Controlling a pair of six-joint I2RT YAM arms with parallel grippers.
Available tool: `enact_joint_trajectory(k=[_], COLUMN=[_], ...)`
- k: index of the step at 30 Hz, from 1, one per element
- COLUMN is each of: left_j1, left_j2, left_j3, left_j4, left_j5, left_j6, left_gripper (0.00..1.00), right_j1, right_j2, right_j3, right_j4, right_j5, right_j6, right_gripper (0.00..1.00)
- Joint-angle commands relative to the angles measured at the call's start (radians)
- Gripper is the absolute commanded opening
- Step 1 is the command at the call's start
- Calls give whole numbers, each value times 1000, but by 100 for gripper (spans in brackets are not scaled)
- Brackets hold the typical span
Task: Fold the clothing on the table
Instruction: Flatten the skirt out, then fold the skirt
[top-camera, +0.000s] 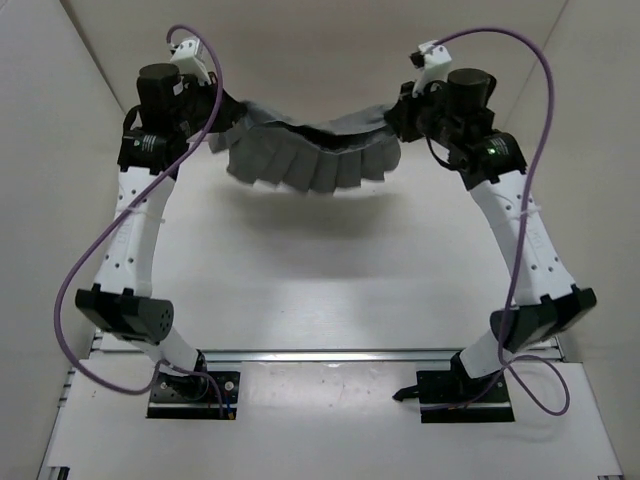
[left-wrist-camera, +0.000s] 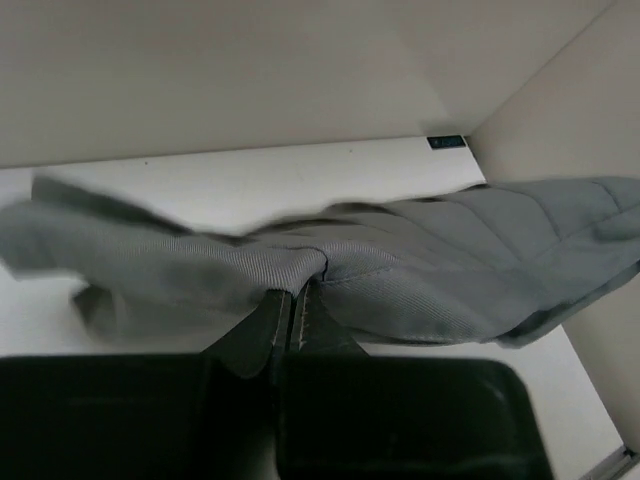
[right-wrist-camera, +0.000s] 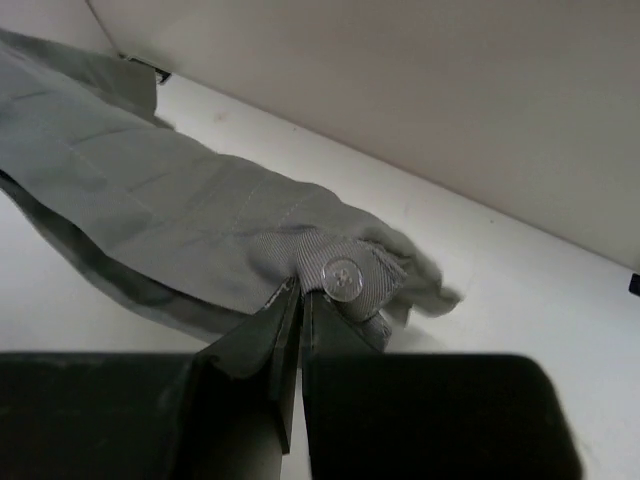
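The clothing (top-camera: 310, 160), a grey pleated skirt-like garment, hangs stretched between my two grippers above the far part of the white table (top-camera: 320, 280), sagging in the middle with its pleated hem down. My left gripper (top-camera: 222, 112) is shut on the left end of its waistband (left-wrist-camera: 300, 265), fingertips pinching the fabric edge (left-wrist-camera: 295, 295). On the right, my other gripper (top-camera: 392, 118) is shut on the opposite waistband end, just beside a clear button (right-wrist-camera: 343, 278). Its jaws meet at the cloth (right-wrist-camera: 298, 292).
Beige walls (top-camera: 320, 40) enclose the table at the back and both sides. A metal rail (top-camera: 330, 354) crosses the near edge between the two arm bases. A small black bracket (left-wrist-camera: 446, 142) sits at the table's far corner.
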Motion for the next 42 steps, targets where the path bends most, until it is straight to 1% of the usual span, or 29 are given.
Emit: enact_joint_trajectory(k=[1,2,3,4,5,6,7,8,9,10,11,12,13,15,16,17,18,19,21,22,23,25,27,30,32,37,39,40,42], left_j1=[-11,-20,-23,-32,-36,-40,-48,-49,-55,-46,-54,-57,-60,-71,-88,-95,-106,-109,-134,-147,-164,-196,-244,-285,-307,-355,-367,-365,-361], left_j2=[-165,-207,-216,-250,-282,-296,-319,-339,-342,-341,-330,-330,-330,-341,-350,-365,-391,-416,-463,-492,-506,-514,-502,-482,-456,-373,-350,-341,-318], left_j3=[-215,-346,-412,-539,-674,-739,-872,-993,-1048,-1141,-1222,-1256,-1337,-1433,-1454,-1470,-1484,-1491,-1504,-1510,-1514,-1521,-1521,-1515,-1504,-1452,-1453,-1452,-1453], left_j4=[58,105,143,188,203,251,297,340,363,386,403,417,444,471,467,460,437,422,391,386,382,365,366,382,374,355,383,401,412], left_j5=[-7,-4,-2,7,-1,7,-8,-3,-1,14,51,60,92,109,110,94,85,76,41,22,16,-36,-85,-124,-153,-159,-165,-161,-162], left_j6=[18,5,-6,-18,-40,-50,-78,-102,-113,-130,-149,-147,-165,-173,-175,-170,-166,-164,-155,-155,-153,-140,-121,-97,-84,-63,-75,-84,-95], left_gripper=[0,0,0,0,0,0,0,0,3,21,36,45,50,55,57,60,60,61,63,64,64,64,66,66,66,69,70,70,64], right_j1=[-31,-40,-61,-80,-88,-91,-88,-88,-92,-79,-65,-59,-49,-45,-43,-45,-33,-23,23,29,30,5,1,24,41,50,60,63,53], right_j2=[-124,-158,-175,-198,-219,-245,-255,-277,-294,-311,-316,-324,-336,-348,-354,-365,-374,-402,-462,-518,-560,-578,-542,-516,-497,-456,-446,-449,-445], right_j3=[-163,-284,-388,-502,-556,-658,-764,-818,-919,-1004,-1082,-1119,-1180,-1256,-1305,-1331,-1353,-1353,-1368,-1370,-1377,-1350,-1321,-1313,-1308,-1311,-1325,-1336,-1336], right_j4=[82,99,129,157,178,191,220,247,255,274,289,286,295,301,304,300,291,294,283,266,271,240,170,116,102,97,119,128,140], right_j5=[-5,-33,-64,-77,-90,-91,-98,-112,-120,-120,-120,-111,-106,-135,-156,-167,-173,-158,-117,-74,-42,-31,33,96,114,130,136,133,135], right_j6=[-2,1,51,78,111,127,162,182,196,219,242,244,265,299,305,319,326,330,314,305,304,244,184,37,-23,-108,-114,-114,-118], right_gripper=[0,0,0,0,0,1,0,1,0,0,0,0,0,0,2,17,29,34,36,33,33,33,34,38,39,53,63,64,64])
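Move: Each hand still pinches a waistband corner of the skirt high in the air; the skirt hangs between them, its middle some 13 cm inward of either hand and roughly 12 cm below. The left corner's landing spot on the table is about 22 cm back, 2 cm right and 41 cm below the left hand; the right corner's is about 20 cm back, 6 cm right and 42 cm below the right hand. Keeping their pinch on the waistband corners, both hands swing the skirt down and back together, nearly 40 cm down and about 20 cm back, fingertips tipping some 50 degrees downward. The left lets go on nearing the table, the right slightly later; both then stay low near the corners, the right bobbing up 5 cm and drifting right, wrists rolling opposite ways as the fingers spread. ##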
